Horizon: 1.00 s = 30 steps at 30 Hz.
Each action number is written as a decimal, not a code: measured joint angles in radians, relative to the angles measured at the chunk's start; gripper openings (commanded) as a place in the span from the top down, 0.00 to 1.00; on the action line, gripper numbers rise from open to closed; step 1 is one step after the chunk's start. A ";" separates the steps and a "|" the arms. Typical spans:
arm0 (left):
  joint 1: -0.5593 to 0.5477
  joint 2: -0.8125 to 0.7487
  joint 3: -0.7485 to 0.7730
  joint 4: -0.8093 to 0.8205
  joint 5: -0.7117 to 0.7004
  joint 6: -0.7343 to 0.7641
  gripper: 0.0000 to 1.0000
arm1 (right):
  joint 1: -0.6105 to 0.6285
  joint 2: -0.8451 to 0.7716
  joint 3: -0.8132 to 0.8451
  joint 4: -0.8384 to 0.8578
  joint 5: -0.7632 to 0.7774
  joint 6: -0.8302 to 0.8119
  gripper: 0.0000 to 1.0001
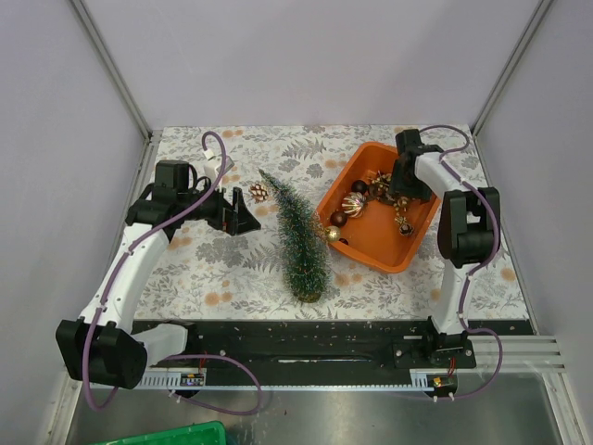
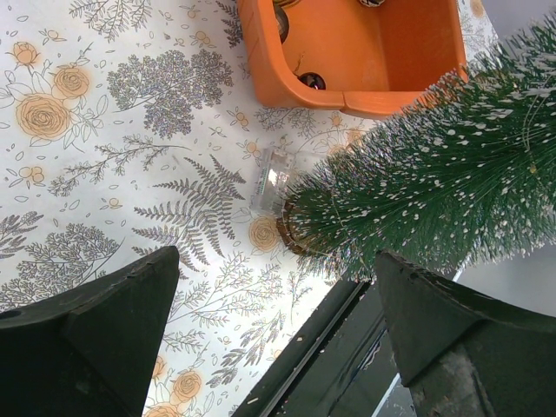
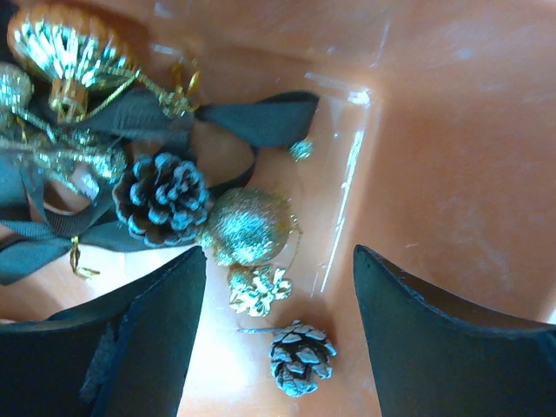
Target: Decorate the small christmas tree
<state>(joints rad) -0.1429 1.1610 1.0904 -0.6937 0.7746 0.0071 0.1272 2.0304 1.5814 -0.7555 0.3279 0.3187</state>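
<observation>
The small christmas tree point(image 1: 298, 236) stands upright on the floral table. In the left wrist view the tree point(image 2: 443, 156) fills the right side. My left gripper point(image 1: 237, 212) hovers open just left of it, and the left gripper point(image 2: 274, 330) holds nothing. My right gripper point(image 1: 404, 191) reaches down into the orange tray point(image 1: 408, 252). Its jaws point(image 3: 280, 265) stand open around a small gold pinecone point(image 3: 257, 289) and a brown pinecone point(image 3: 301, 357), touching neither. A gold glitter ball point(image 3: 248, 226) lies just beyond.
The tray also holds a larger frosted pinecone point(image 3: 162, 198), a shiny gold ornament point(image 3: 61, 43), black ribbon point(image 3: 261, 117) and dark red baubles point(image 1: 353, 205). A loose pinecone point(image 1: 258, 192) lies behind the tree, a gold ball point(image 1: 332, 234) between tree and tray. The black rail point(image 1: 324, 338) borders the front.
</observation>
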 measured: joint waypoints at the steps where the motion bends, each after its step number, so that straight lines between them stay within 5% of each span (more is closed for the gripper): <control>1: 0.000 -0.001 0.000 0.000 0.000 0.000 0.01 | -0.008 0.000 0.006 0.000 0.002 0.000 0.27; 15: 0.000 -0.001 0.000 0.000 -0.001 0.001 0.01 | -0.087 0.074 0.031 0.018 -0.135 0.009 0.32; 30: 0.000 -0.001 -0.003 0.000 -0.002 0.001 0.01 | -0.086 0.080 0.028 0.020 -0.201 0.031 0.54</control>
<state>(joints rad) -0.1425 1.1599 1.0874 -0.6937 0.7731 0.0082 0.0410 2.1109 1.6096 -0.7353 0.1268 0.3496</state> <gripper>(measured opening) 0.988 0.512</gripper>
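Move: The glittery gold ball lies in the orange bin just below the right hand, about 1 cm ahead, level sideways and some 3 cm lower. Around it at much the same depth are the larger pinecone, about 5 cm left and 2 cm ahead of the hand; the gold flower, roughly 3 cm back; and the small pinecone, some 6 cm back and 2 cm right. From the left hand the ball is about 17 cm ahead, 40 cm right and 20 cm lower. The right hand first swings about 3 cm to its right and 1 cm forward with the fingers well apart, then sinks some 3.5 cm into the bin while sweeping back left by nearly as much, so that the fingertips come down on either side of the glittery gold ball. On the way the wrist tilts about 10 degrees, bringing the fingertips leftward to point more steeply down, and once down the hand stays there and closes the fingers until they pinch the ball. ##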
